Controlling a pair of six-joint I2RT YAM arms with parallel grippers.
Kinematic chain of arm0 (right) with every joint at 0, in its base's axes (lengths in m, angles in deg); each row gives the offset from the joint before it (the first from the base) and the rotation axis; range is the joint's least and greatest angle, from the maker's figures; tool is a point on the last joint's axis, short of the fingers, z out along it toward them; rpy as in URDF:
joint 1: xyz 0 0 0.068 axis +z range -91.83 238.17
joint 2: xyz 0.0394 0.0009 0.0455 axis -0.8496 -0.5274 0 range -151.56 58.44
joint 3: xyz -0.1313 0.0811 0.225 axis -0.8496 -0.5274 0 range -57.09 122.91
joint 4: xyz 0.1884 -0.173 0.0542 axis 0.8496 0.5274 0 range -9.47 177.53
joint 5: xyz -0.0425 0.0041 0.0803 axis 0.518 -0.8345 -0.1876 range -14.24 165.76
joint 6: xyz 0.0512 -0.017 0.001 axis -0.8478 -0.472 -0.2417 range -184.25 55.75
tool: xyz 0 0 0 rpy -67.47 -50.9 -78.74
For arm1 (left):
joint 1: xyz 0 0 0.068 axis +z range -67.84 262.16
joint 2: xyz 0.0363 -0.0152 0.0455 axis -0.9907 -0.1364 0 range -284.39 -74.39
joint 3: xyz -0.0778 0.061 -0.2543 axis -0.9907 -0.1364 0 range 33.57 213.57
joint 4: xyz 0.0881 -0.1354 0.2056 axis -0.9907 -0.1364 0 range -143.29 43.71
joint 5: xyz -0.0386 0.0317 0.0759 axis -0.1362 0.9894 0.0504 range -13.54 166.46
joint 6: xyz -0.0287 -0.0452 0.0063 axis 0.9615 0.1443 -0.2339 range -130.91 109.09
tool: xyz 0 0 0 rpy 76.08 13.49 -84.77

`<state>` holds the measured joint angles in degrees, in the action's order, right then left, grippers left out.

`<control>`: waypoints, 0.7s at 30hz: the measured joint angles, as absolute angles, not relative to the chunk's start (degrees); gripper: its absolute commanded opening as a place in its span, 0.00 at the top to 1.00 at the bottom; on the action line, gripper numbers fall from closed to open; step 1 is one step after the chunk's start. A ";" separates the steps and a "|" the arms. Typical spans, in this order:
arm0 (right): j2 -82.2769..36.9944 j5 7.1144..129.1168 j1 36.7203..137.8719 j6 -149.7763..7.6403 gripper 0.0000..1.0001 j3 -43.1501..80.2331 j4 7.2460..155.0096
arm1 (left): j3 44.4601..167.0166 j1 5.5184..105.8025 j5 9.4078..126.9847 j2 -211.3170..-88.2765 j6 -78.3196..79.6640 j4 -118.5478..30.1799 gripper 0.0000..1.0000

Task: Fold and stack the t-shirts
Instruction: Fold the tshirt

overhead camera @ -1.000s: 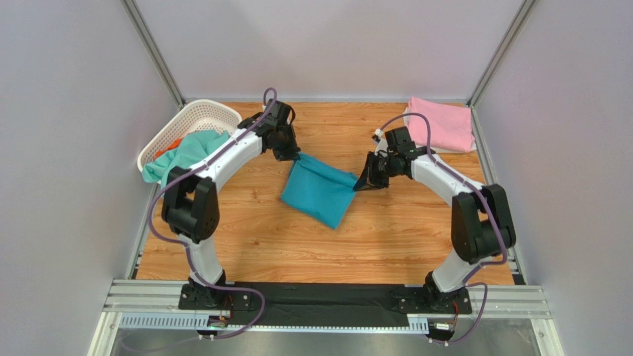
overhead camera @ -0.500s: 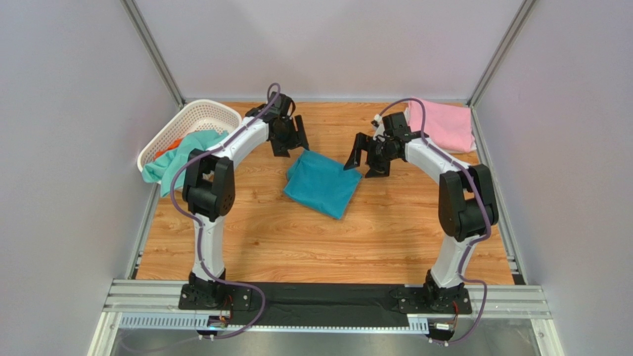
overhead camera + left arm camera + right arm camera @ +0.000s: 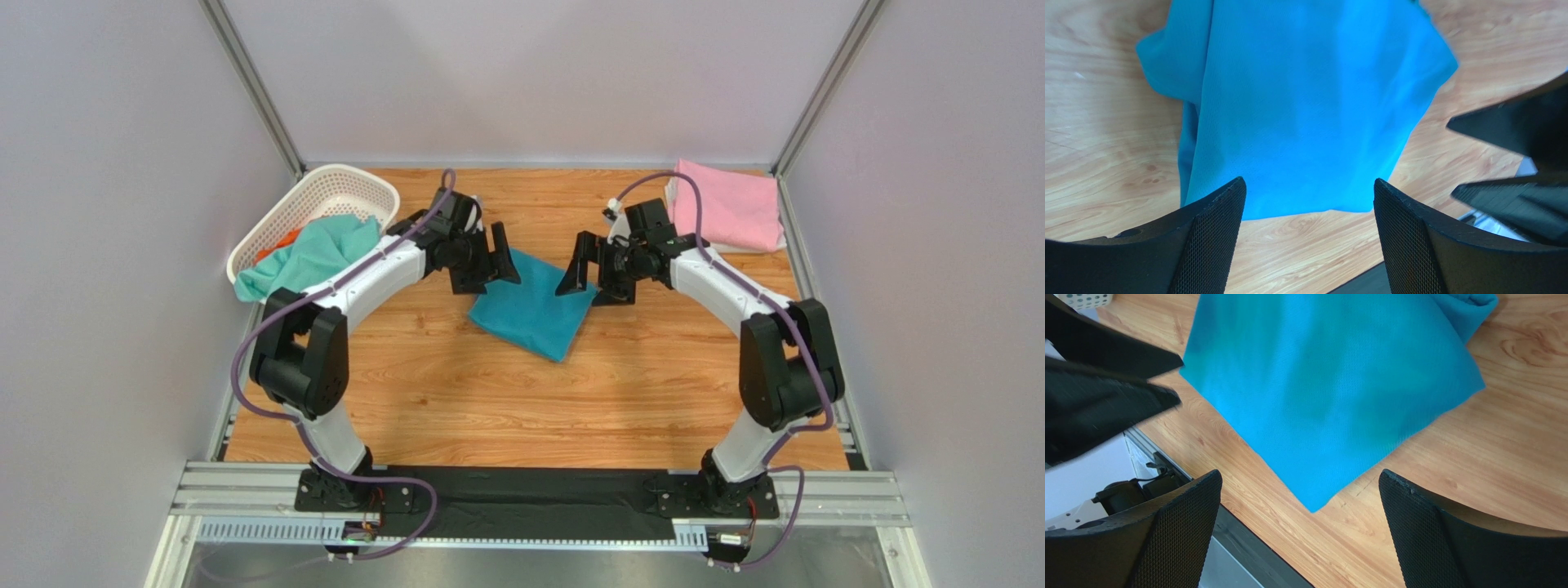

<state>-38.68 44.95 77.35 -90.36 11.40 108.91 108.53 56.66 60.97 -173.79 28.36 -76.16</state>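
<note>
The teal-blue t-shirt point(image 3: 534, 309) lies folded into a rough square on the wooden table, mid-table. It fills the upper part of the left wrist view point(image 3: 1303, 98) and the right wrist view point(image 3: 1333, 386). My left gripper point(image 3: 494, 260) is open and empty over the shirt's far left corner point(image 3: 1309, 239). My right gripper point(image 3: 586, 267) is open and empty over its far right corner point(image 3: 1300, 533). The two grippers face each other across the shirt. A folded pink t-shirt point(image 3: 732, 206) lies at the back right.
A white lattice basket point(image 3: 321, 191) stands at the back left, with a mint-green t-shirt point(image 3: 307, 251) draped over its near rim and an orange one point(image 3: 280, 241) inside. Grey walls close in the table on three sides.
Both grippers let go of the teal-blue shirt's corners, opened and pulled back. They then came in again and now hover over its far edge. The shirt settled into a smaller fold.
</note>
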 measured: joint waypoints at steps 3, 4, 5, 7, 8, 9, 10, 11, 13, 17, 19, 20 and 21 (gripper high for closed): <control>-43.60 44.53 77.48 -90.34 0.00 14.08 108.91 | 103.43 56.66 58.68 -174.62 28.34 -73.69 0.18; -45.74 44.49 77.48 -90.30 0.00 15.59 109.00 | 102.34 56.69 58.41 -174.79 28.36 -73.14 0.18; -47.62 44.47 77.48 -90.23 0.00 17.21 109.18 | 101.07 56.71 58.28 -175.03 28.34 -72.75 0.18; -51.27 44.45 77.48 -90.03 0.00 20.12 109.00 | 99.26 56.77 58.57 -175.45 28.27 -72.09 0.18; -52.58 44.51 77.48 -89.88 0.00 21.17 109.07 | 98.76 56.77 58.76 -175.58 28.18 -71.74 0.18; -53.85 44.64 77.48 -89.77 0.00 22.17 109.31 | 98.21 56.77 59.00 -175.69 28.07 -71.39 0.18; -54.99 44.75 77.48 -89.62 0.00 23.13 109.46 | 97.69 56.77 59.03 -175.80 27.86 -70.84 0.18; -55.77 44.84 77.48 -89.42 0.00 23.75 109.63 | 97.21 56.77 59.16 -175.93 27.64 -70.21 0.18; -56.43 45.28 77.48 -89.14 0.00 24.44 110.36 | 96.18 56.77 59.22 -176.23 27.48 -69.01 0.19; -56.32 46.68 77.50 -87.98 0.00 26.15 112.83 | 94.23 56.82 58.46 -176.04 27.75 -66.45 0.19; -54.88 49.39 77.90 -87.30 0.00 26.43 114.64 | 92.99 56.79 58.33 -175.01 27.79 -65.27 0.19; -53.98 50.50 78.03 -87.17 0.00 26.41 115.51 | 92.07 56.77 58.33 -174.13 27.83 -65.01 0.19; -51.77 53.04 78.49 -86.86 0.00 26.11 116.80 | 90.74 56.66 58.35 -172.82 27.97 -64.68 0.19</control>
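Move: The folded t-shirt lies between the two open hands, roughly 8 cm below both: its middle is about 7 cm to the right of the left hand and level with it, and some 9 cm to the left of the right hand and 1 cm ahead. The white basket sits about 32 cm to the left hand's left and 14 cm ahead. The pink stack is around 24 cm to the right hand's right and 20 cm ahead. Open fingertips of the left hand come down onto the t-shirt's near-left part, sinking about 8 cm while drawing back some 5 cm, and drag it slightly towards the base. The right hand, fingers wide, goes forward and down about 5 cm each to the far-right corner, then rises about 2 cm, edging right as its left side rolls down some 10 degrees. ##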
